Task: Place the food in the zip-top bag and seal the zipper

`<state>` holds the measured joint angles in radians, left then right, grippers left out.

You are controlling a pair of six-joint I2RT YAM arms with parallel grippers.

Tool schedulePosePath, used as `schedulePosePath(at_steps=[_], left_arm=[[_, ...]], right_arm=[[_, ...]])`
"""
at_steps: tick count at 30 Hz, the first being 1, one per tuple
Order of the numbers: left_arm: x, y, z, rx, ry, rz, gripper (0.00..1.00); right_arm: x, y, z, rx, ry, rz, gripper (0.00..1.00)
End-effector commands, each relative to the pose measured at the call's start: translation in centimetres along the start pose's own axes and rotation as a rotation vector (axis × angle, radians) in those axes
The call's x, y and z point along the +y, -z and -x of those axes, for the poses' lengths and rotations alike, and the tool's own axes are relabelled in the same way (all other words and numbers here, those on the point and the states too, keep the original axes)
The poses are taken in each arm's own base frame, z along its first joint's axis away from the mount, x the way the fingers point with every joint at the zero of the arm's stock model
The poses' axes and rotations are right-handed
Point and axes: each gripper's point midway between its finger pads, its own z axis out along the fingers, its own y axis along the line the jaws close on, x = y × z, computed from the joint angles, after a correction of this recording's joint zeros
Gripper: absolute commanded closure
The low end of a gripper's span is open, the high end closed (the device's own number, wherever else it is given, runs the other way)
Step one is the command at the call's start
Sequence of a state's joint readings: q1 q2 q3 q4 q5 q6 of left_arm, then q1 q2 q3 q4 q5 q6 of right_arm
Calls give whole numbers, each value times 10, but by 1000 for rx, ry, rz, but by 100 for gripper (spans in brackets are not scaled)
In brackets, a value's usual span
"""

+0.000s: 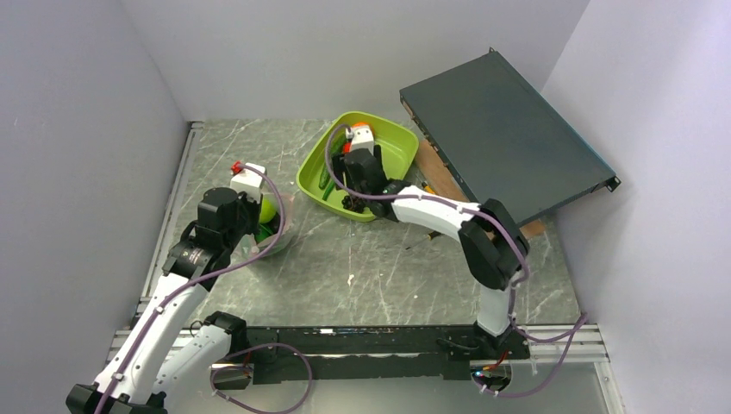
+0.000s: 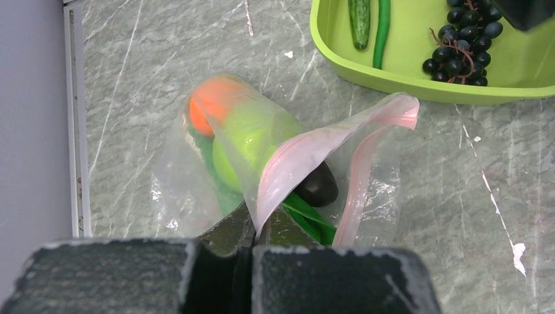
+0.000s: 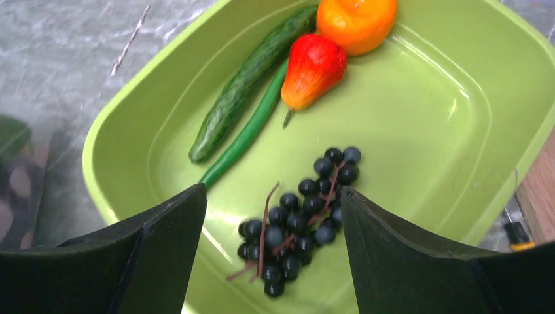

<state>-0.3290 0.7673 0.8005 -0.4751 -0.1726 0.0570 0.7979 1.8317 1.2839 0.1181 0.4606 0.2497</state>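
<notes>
The zip-top bag (image 2: pixel 177 176) lies on the table left of the tray, with its pink zipper (image 2: pixel 314 140) lifted and the mouth gaping. Inside it are an orange (image 2: pixel 209 104), a green apple (image 2: pixel 252 140), a dark eggplant (image 2: pixel 319 186) and green pieces (image 2: pixel 314 222). My left gripper (image 2: pixel 258 232) is shut on the bag's mouth edge. My right gripper (image 3: pixel 273 190) hangs open over the lime-green tray (image 3: pixel 425 98), its fingers on either side of the dark grapes (image 3: pixel 298 222) without touching them. A cucumber (image 3: pixel 245 82), a green pod (image 3: pixel 249 134), a red pear (image 3: pixel 314 69) and an orange fruit (image 3: pixel 357 19) also lie in the tray.
A dark flat box (image 1: pixel 504 138) leans at the back right over a wooden board (image 1: pixel 444 177). An orange-handled screwdriver (image 3: pixel 520 237) lies just right of the tray. White walls close in the table on three sides.
</notes>
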Motion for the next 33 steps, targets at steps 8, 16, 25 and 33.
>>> schedulePosePath(at_steps=[8, 16, 25, 33], left_arm=[[1, 0, 23, -80, 18, 4, 100], [-1, -1, 23, -75, 17, -6, 100], [-2, -3, 23, -70, 16, -10, 100], [-2, -4, 23, -71, 16, -13, 100]], right_arm=[[-32, -100, 36, 7, -12, -157, 14], [-60, -160, 45, -29, -29, -212, 1], [-78, -204, 45, -83, 31, -245, 0], [-80, -224, 30, -75, 11, -179, 0]])
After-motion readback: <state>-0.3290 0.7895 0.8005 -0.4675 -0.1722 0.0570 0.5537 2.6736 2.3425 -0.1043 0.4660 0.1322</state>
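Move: The orange fruit in the far corner of the green tray lies about 24 cm ahead of the right hand, 3 cm to its right and 12 cm below. The red pepper sits 6 cm nearer than the fruit and 3 cm left of it; the cucumber lies about 14 cm ahead of the hand, 5 cm left; the grapes are 4 cm ahead, 3 cm right. From the left hand, the fruit is about 38 cm ahead, 27 cm right and 18 cm lower. Send the right gripper forward about 22 cm, past the grapes towards the orange fruit at the tray's far end, sinking some 8 cm, mostly after the first third of the reach. Spread the fingers from three-quarters to fully open and swing the wrist about 10 degrees clockwise so that they straddle the fruit's line, easing off at the end. Leave the left gripper shut on the bag's edge. ##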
